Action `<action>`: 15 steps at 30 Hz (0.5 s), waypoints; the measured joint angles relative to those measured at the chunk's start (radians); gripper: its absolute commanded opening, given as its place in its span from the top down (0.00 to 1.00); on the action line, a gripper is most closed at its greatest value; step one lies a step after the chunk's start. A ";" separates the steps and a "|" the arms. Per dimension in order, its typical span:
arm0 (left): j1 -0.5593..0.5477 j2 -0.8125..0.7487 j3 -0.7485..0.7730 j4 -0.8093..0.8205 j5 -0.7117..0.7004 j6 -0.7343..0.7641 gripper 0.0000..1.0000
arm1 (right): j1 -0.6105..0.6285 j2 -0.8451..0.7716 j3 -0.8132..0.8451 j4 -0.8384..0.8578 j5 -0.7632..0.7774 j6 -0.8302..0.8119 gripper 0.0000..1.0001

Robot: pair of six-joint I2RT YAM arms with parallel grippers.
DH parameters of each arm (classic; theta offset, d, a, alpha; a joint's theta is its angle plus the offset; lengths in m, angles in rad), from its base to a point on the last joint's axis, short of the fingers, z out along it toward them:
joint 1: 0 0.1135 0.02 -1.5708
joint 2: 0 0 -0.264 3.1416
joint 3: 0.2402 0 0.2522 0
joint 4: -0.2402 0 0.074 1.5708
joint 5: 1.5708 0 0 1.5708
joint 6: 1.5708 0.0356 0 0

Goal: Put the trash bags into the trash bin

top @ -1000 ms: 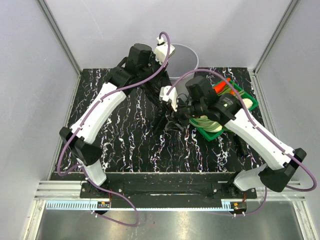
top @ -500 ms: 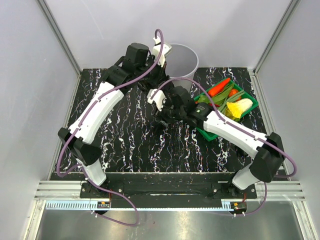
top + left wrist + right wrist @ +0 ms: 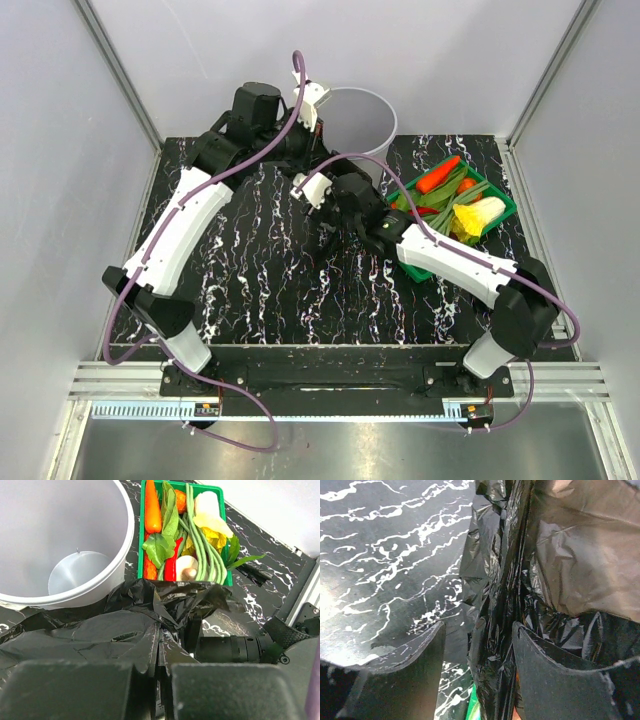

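Observation:
The black trash bag lies crumpled over the table in front of the light-grey trash bin, whose inside holds nothing. My left gripper is shut on a fold of the film, just short of the trash bin. In the right wrist view my right gripper is open, its fingers either side of a hanging pleat of the trash bag; a gap shows between the left finger and the film. The right arm's wrist reaches under the left gripper.
A green basket of vegetables stands right of the bin, its near end hidden behind the bag in the left wrist view. In the top view the basket sits at the back right. The table is black marble-patterned, and grey walls close off three sides.
The left arm has moved only a little with the bag. The right arm moved toward the back of the table, its jaws spreading wider.

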State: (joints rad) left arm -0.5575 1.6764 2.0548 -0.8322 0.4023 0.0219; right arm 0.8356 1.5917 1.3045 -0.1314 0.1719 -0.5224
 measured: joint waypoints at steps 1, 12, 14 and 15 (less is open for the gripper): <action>0.000 0.000 0.000 0.001 0.003 -0.001 1.00 | 0.000 0.000 -0.003 0.008 0.016 -0.010 0.44; 0.001 0.002 0.023 -0.012 -0.003 0.000 1.00 | 0.002 -0.003 -0.021 0.025 0.071 -0.031 0.99; 0.001 0.007 0.037 -0.013 -0.011 0.005 1.00 | 0.002 -0.012 -0.021 0.003 0.056 -0.014 1.00; 0.002 0.011 0.047 -0.014 -0.014 0.007 1.00 | 0.002 -0.021 -0.021 -0.016 0.041 -0.003 1.00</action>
State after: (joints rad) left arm -0.5560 1.6875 2.1017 -0.8459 0.3885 0.0292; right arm 0.8379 1.5707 1.2839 -0.1478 0.2131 -0.5255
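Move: A hanging fold of the trash bag is already between the right hand's open fingers, about 1 cm ahead and 1 cm left of its hand point; the trash bin's middle stands some 13 cm ahead and 8 cm lower. The vegetable basket lies roughly 22 cm right of that hand, 2 cm ahead and 20 cm below. From the left hand, already gripping the bag, the fold is about 3 cm ahead, 7 cm right and 15 cm down, and the bin 14 cm ahead, 8 cm right and 22 cm down. Almost on the spot, the right hand swings its fingers from a bit over half open to fully shut, pinching the hanging fold of the bag on the near side of the bin; meanwhile it drifts about 1 cm to its right and eases forward about 1 cm, then back again. The left hand keeps its shut grip on the bag and lifts about 1 cm at the end. ##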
